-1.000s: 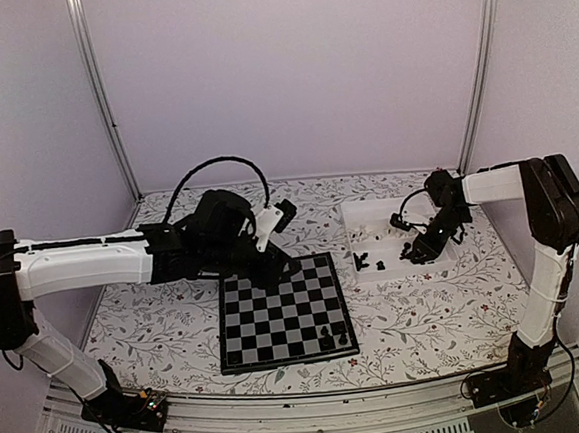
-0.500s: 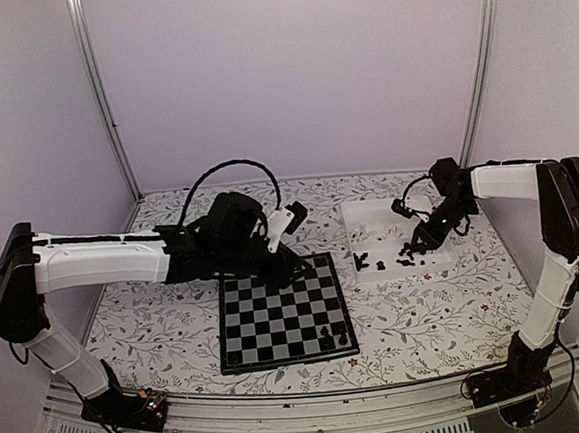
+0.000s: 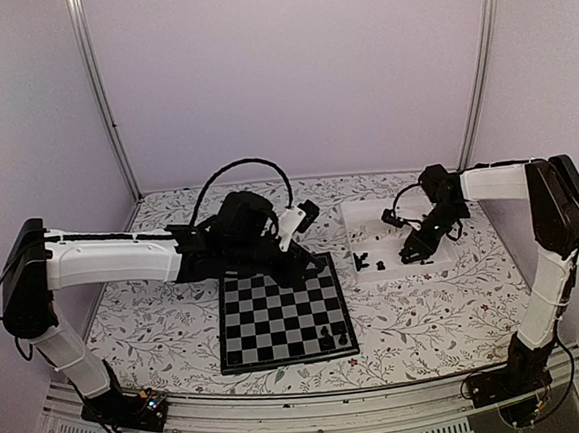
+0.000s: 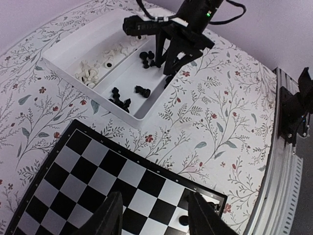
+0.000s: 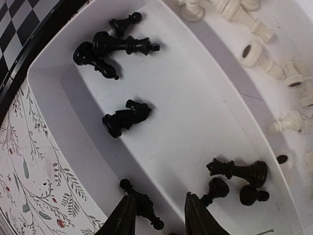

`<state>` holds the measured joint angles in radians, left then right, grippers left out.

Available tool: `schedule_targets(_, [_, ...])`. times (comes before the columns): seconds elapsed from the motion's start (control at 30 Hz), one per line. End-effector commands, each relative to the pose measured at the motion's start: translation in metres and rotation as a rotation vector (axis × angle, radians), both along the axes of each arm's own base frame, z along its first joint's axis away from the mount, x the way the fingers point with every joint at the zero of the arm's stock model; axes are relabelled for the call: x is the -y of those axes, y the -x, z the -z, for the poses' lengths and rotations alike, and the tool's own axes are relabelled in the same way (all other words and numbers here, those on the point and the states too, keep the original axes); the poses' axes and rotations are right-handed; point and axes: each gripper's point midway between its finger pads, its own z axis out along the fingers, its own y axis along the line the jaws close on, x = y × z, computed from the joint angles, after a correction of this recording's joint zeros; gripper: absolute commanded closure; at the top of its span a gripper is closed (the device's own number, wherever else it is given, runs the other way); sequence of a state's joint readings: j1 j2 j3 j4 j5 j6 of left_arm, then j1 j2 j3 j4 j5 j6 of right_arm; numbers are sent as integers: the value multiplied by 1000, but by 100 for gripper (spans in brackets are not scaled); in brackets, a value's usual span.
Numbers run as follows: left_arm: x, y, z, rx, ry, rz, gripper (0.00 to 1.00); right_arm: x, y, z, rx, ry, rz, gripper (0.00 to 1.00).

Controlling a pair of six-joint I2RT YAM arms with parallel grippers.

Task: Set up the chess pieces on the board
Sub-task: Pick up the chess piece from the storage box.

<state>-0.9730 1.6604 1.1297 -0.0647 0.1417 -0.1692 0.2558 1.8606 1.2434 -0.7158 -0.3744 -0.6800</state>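
Observation:
The board [image 3: 277,318] lies in the middle, with a couple of black chess pieces [image 3: 326,336] at its near right corner. My left gripper [image 3: 296,268] hovers over the board's far right part. In the left wrist view this gripper [image 4: 154,194] is open and empty above the board [image 4: 98,181], near a black piece [image 4: 183,220]. My right gripper [image 3: 413,252] reaches down into the white tray [image 3: 370,215]. Its jaws [image 5: 160,196] stand open, with a black piece [image 5: 144,208] lying loose between them beside the left finger. More black pieces [image 5: 124,120] lie in the tray.
The tray [image 5: 195,122] has two compartments: black pieces [image 5: 110,49] in one, white pieces [image 5: 274,68] in the other. It stands right of the board on the flowered tablecloth [image 3: 428,316]. Metal posts [image 3: 100,101] and walls enclose the table.
My left arm has stretched further right along the board's far edge. My right wrist lifted and swung a little, then came back down into the tray's black-piece side.

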Motion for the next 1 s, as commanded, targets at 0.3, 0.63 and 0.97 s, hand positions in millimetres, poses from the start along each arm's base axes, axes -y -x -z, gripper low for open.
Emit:
schedule_targets(0.3, [3,4,-3,19,10,4,52,8,14,41,-82,206,-65,66])
schedule_targets(0.63, [9,2,0,17,13,13,53,-17,-8,-15,4,-1,-19,84])
schedule_targets(0.97, [17,4,1,4,57,31,53,-30,-3,-49,12,-142,-32,87])
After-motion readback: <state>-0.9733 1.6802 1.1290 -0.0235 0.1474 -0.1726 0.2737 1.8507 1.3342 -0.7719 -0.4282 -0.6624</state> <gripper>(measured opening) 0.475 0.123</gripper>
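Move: The right hand hangs inside the box over the black piece lying along the near wall, about 4 cm below it and 1 cm back. The small pawn lies 3 cm ahead and 1 cm right, the black queen about 6 cm ahead and 1 cm right, the knight about 7 cm left and 1 cm ahead, all equally low. From the left hand the aimed-at piece lies about 33 cm right, 9 cm ahead and 16 cm below. The right hand dips 3 cm to the piece by the near wall, closes its fingers and rises 6 cm. ##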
